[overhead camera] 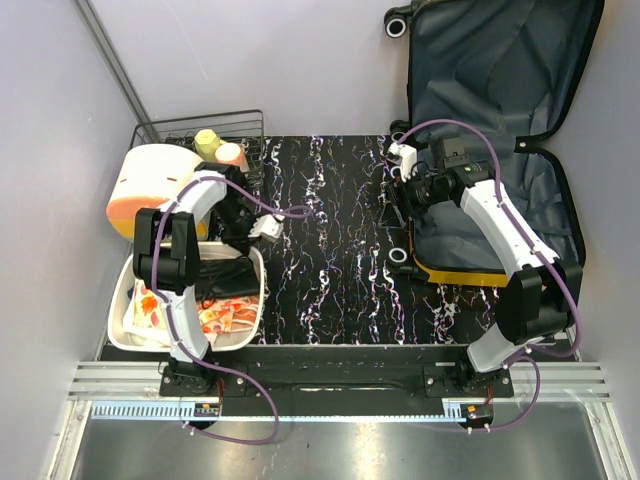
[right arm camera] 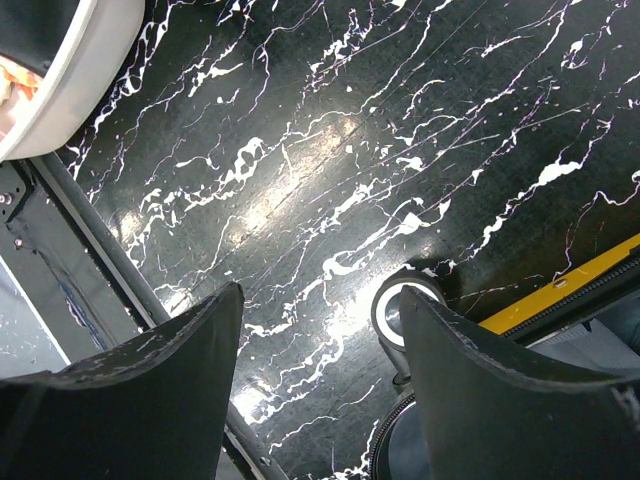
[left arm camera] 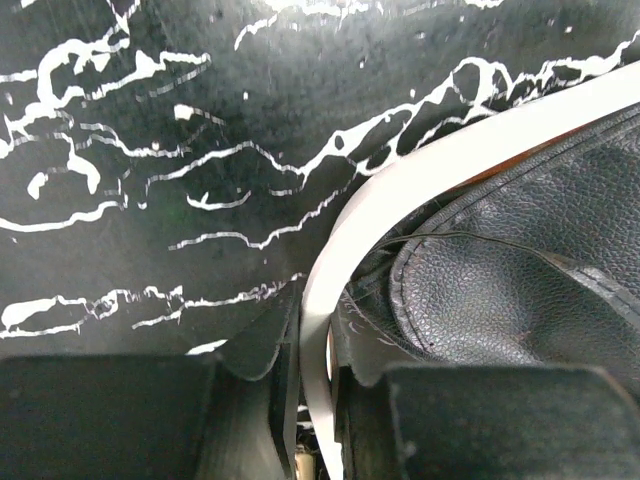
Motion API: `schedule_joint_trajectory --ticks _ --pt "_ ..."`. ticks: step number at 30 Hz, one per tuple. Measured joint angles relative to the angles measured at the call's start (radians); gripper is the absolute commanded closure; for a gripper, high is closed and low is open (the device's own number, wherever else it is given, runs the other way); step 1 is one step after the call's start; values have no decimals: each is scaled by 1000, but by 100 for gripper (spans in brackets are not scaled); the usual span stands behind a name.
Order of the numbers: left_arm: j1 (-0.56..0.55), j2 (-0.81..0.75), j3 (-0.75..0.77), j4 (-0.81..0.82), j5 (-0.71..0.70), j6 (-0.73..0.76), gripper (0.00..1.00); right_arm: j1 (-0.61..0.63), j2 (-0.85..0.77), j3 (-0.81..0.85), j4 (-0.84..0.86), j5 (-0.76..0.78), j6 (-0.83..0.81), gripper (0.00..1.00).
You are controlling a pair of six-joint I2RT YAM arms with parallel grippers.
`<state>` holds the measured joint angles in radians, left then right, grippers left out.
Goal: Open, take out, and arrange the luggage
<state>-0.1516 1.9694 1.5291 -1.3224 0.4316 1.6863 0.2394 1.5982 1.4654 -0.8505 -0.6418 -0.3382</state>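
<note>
The luggage (overhead camera: 500,150) lies open at the right of the table, its dark grey lining up and its lid leaning on the back wall. Its yellow shell edge (right arm camera: 585,270) and a black wheel (right arm camera: 400,305) show in the right wrist view. My right gripper (overhead camera: 396,203) (right arm camera: 320,295) hangs open above the marble tabletop by the luggage's left edge, with the wheel beside its right finger and nothing between the fingers. My left gripper (overhead camera: 251,243) (left arm camera: 315,345) is shut on the rim of the white tray (left arm camera: 420,170).
The white tray (overhead camera: 118,320) at the near left holds a black leather bag (left arm camera: 520,270) and colourful items. Behind it stand a cream-and-orange round container (overhead camera: 150,185) and a wire basket (overhead camera: 245,125) with small items. Black marble tabletop (overhead camera: 320,230) lies between the arms.
</note>
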Motion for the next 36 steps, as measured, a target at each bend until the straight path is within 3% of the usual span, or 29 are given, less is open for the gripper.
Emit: schedule_joint_trajectory --ticks 6,10,11,13,14,15,16,17,18,23,28,32,36 --pt "66 -5 -4 -9 -35 50 89 0 0 0 0 -6 4 27" --pt "99 -24 -27 -12 -65 89 74 0 0 0 0 -6 5 27" --pt "105 -29 -31 -11 -82 102 64 0 0 0 0 -6 5 27" --pt "108 -39 -30 -11 -119 122 55 0 0 0 0 -6 6 26" --pt "109 -46 -25 -12 -130 125 46 0 0 0 0 -7 6 24" --pt "109 -52 -16 -14 -134 125 30 0 0 0 0 -7 6 24" --pt "109 -55 2 -20 -134 122 27 0 0 0 0 -7 6 23" --pt "109 -55 31 -26 -133 116 4 0 0 0 0 -6 6 23" --pt "109 -55 69 -24 -128 105 1 0 0 0 0 -6 6 22" --pt "96 -66 254 -4 -93 30 1 0 6 14 -1 -5 3 16" --pt "46 -116 319 -12 -77 -68 1 0 10 61 4 10 -12 0" --pt "-23 -136 415 -23 -65 -190 1 0 10 87 47 40 -21 0" --pt "-83 -136 543 23 -68 -425 1 0 10 103 114 85 -18 0"
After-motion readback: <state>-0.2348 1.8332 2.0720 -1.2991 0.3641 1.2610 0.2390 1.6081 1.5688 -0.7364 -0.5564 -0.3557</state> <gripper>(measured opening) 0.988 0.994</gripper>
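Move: The left hand already has the white tub's rim between its fingers at the far right corner; the tub's middle lies about 16 cm to its left and 12 back, the black pouch inside it 6 left and 7 back. The drum box stands some 20 cm left and 12 ahead, the pink cup 4 left and 21 ahead. From the right hand, the tub's middle is roughly 47 cm left, 17 back and 17 below; the open suitcase base is 28 right and 3 ahead. Leftward and level first, the left hand drags the tub along the table by its pinched rim for about 6 cm. Its fingers then open wide and let the rim go, and the hand climbs some 20 cm, going forward beside the drum box and then right, wrist tipping up about 30 degrees. Late on, the empty right hand eases forward and up, opening fully. ##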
